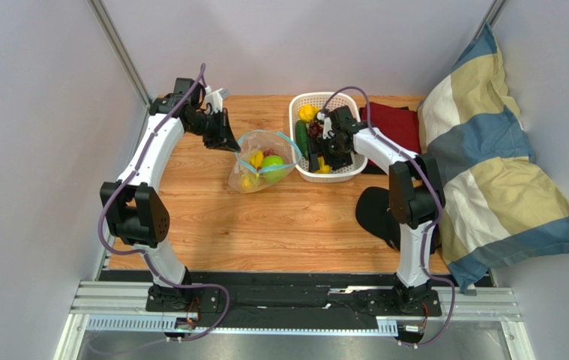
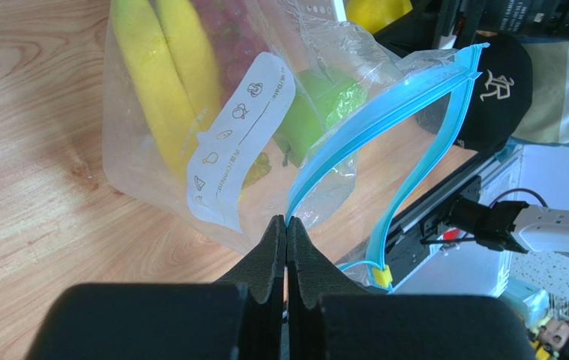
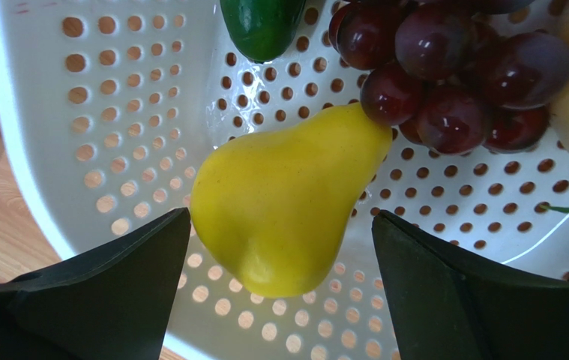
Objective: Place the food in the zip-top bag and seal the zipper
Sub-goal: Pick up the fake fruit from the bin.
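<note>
The clear zip-top bag (image 1: 263,162) lies on the table with its mouth open; it also shows in the left wrist view (image 2: 190,120). Inside it are yellow bananas (image 2: 161,67), a green fruit (image 2: 318,112) and dark grapes. My left gripper (image 2: 286,222) is shut on the bag's teal-blue zipper strip (image 2: 369,127) at the mouth edge and holds it up. My right gripper (image 3: 280,255) is open inside the white basket (image 3: 115,150), its fingers on either side of a yellow pear (image 3: 287,202). A purple grape cluster (image 3: 444,75) and a green fruit (image 3: 261,26) lie beyond the pear.
The white basket (image 1: 300,142) stands right of the bag, with a yellow fruit (image 1: 307,112) at its back. A dark red cloth (image 1: 396,124), a black cap (image 1: 378,214) and a striped pillow (image 1: 489,157) lie to the right. Grey walls enclose the table.
</note>
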Controlling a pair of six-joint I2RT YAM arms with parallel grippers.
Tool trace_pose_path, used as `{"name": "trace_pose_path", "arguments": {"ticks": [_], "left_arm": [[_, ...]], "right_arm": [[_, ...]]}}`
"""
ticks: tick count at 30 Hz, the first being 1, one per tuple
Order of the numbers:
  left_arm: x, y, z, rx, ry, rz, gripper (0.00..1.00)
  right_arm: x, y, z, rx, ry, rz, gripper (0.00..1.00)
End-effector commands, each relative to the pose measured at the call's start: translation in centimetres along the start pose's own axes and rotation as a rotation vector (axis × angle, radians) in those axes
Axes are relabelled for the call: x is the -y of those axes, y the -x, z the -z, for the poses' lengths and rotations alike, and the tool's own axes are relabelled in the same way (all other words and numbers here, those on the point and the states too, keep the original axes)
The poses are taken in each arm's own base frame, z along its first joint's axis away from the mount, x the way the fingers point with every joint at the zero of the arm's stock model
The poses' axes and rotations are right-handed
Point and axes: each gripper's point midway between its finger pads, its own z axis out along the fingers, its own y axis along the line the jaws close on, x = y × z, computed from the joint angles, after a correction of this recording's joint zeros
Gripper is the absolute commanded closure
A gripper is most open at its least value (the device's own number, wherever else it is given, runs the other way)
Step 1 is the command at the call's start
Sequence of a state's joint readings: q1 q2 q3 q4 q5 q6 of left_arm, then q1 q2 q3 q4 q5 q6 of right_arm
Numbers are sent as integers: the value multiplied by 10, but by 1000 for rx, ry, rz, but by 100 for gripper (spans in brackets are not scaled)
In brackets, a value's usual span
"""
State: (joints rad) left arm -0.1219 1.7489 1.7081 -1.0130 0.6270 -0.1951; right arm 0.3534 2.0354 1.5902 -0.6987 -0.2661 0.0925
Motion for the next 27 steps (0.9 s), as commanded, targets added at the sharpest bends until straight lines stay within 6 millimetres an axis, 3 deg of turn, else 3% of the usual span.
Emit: {"name": "trace_pose_path", "arguments": {"ticks": [1,5,10,13,17,22,24,27], "left_arm": [[0,3,4,16,-1,-14,100],[1,4,7,17,-2,-20,100],[2,2,7,8,-7,-21,100],[5,4,9,16,-15,-24,100],[7,5,10,19,-19,-29,100],[10,7,12,22,-32,-34,100],[10,7,11,21,-35,-33,100],[10,8,10,18,-39,-28,100]], "right_arm": [[5,6,-9,22,-16,19,5],[3,7,-2,21,26,-1,27],[-11,22,44,83,73,41,51],[-20,30,77,120,92,55,58],[-36,39,117,186,121,79,61],[-85,68,181,364,267,147,59],[-118,79,208,444,345,203,59],[-168,90,229,512,421,317,59]]}}
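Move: Just beneath the right hand's open fingers in the basket lies the yellow pear, about 2 cm below and 1 cm ahead and to the left. From that hand the purple grapes sit some 6 cm ahead and 2 cm right, the cucumber 7 cm ahead and 5 cm left, the peach 6 cm ahead and 7 cm right. The pear is roughly 21 cm right of the left hand, 5 cm ahead and 17 cm lower. Sinking barely 1 cm more, the right hand closes its fingers onto both sides of the pear's thick end, then lifts it almost straight up, some 20 cm and gathering speed, while drifting slightly back and, late, to the left. As it rises, the wrist swings the fingertips outward and to the left by about 25 degrees. The left hand keeps its pinch on the bag's rim. ##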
